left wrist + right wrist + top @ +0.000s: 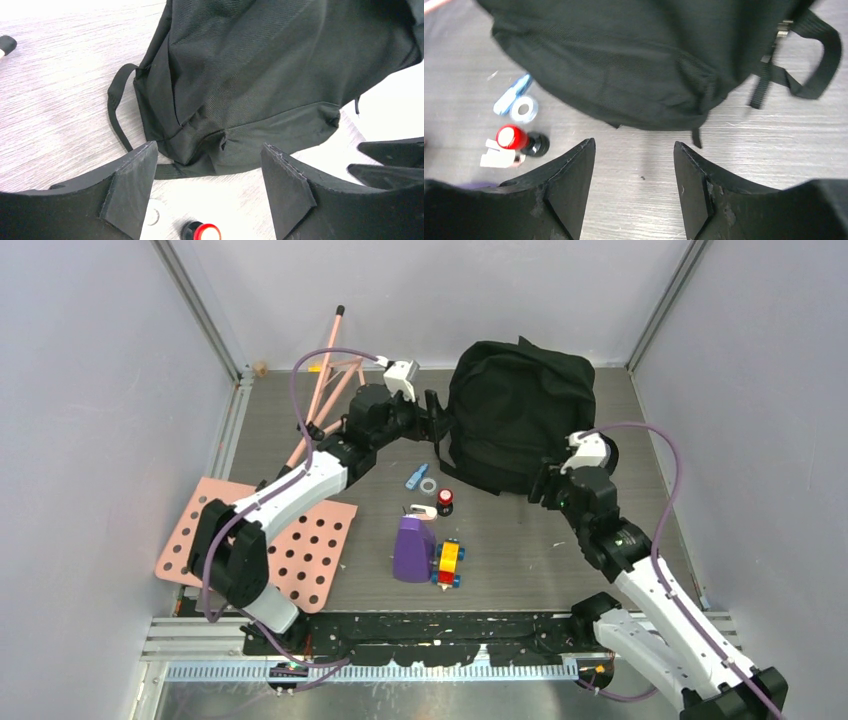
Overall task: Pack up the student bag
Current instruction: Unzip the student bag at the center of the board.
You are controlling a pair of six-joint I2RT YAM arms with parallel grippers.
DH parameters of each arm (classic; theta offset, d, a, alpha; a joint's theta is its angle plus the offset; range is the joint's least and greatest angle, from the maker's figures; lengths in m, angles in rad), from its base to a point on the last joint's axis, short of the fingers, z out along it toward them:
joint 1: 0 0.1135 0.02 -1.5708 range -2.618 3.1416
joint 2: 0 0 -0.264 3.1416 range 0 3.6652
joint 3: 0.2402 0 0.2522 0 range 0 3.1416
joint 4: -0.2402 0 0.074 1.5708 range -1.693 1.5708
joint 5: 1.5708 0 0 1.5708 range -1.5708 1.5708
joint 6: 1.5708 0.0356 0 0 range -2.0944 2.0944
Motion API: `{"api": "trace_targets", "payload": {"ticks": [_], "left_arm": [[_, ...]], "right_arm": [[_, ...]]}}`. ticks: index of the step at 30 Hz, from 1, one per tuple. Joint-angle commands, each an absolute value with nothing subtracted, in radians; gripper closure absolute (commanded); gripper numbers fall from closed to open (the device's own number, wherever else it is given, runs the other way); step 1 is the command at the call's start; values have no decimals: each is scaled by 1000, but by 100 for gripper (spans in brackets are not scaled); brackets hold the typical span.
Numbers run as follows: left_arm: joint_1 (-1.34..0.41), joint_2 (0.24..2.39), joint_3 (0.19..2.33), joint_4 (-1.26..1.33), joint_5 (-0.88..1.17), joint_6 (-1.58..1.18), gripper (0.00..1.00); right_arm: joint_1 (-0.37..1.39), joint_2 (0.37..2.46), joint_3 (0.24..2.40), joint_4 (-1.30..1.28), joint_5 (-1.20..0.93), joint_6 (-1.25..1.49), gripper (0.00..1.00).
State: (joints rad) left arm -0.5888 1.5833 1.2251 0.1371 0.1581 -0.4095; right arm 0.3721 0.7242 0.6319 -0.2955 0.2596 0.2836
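Observation:
The student bag (pixel 520 410), a large floppy black backpack, lies at the back of the table. My left gripper (pixel 437 426) is at its left side, open and holding nothing. In the left wrist view the bag (pixel 280 75) fills the frame just beyond the left gripper (pixel 209 146), with a strap (pixel 116 107) looping out to the left. My right gripper (pixel 545 486) sits at the bag's near right corner. In the right wrist view the right gripper (pixel 634 143) stands open over bare table, just short of the bag (pixel 639 60).
Small items lie in front of the bag: a red-capped black piece (pixel 445 502), a tape ring (pixel 429 484), a blue piece (pixel 416 476), a purple container (pixel 412 548) and a toy block stack (pixel 448 563). A pink pegboard (pixel 265 540) and pink rods (pixel 325 380) are at the left.

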Motion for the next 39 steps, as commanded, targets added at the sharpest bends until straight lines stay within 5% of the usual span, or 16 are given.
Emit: {"api": "trace_targets", "payload": {"ticks": [1,22,34,39], "left_arm": [[-592,1507,1187,114,169,-422,22],[-592,1426,1059,136,189,-497,19],[-760,1501,993,356,287,6,21],[-853,1609,1016,452,310,227,21]], "right_arm": [[483,775,658,-244,309,136,34],[623,1292,798,23,713,-386,33],[532,1184,904,18,568,-184,96],[384,1198,943,-60,334,-64,100]]}}
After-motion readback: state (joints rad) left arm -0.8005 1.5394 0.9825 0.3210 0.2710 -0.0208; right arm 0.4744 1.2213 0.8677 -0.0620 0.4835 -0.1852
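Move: The folded front face of the student bag lies about 8 cm ahead of the right hand, 3 cm to its left and 5 cm lower. The red-capped bottle stands some 16 cm to the right hand's left and 2 cm ahead, with the tape ring 8 cm ahead and 19 cm left, both down on the table. From the left hand the same front fold is about 15 cm to the right, 3 cm nearer the base and 11 cm below. The student bag's front fold is met by the right hand, which dips about 5 cm while reaching forward and rolling its left side down some 45 degrees, then shuts its open fingers at the fold as it rises again and pushes on forward, unrolling a little. The left hand, still open, draws back about 10 cm, sinking, then swings right and clockwise round to the bag's near side. ##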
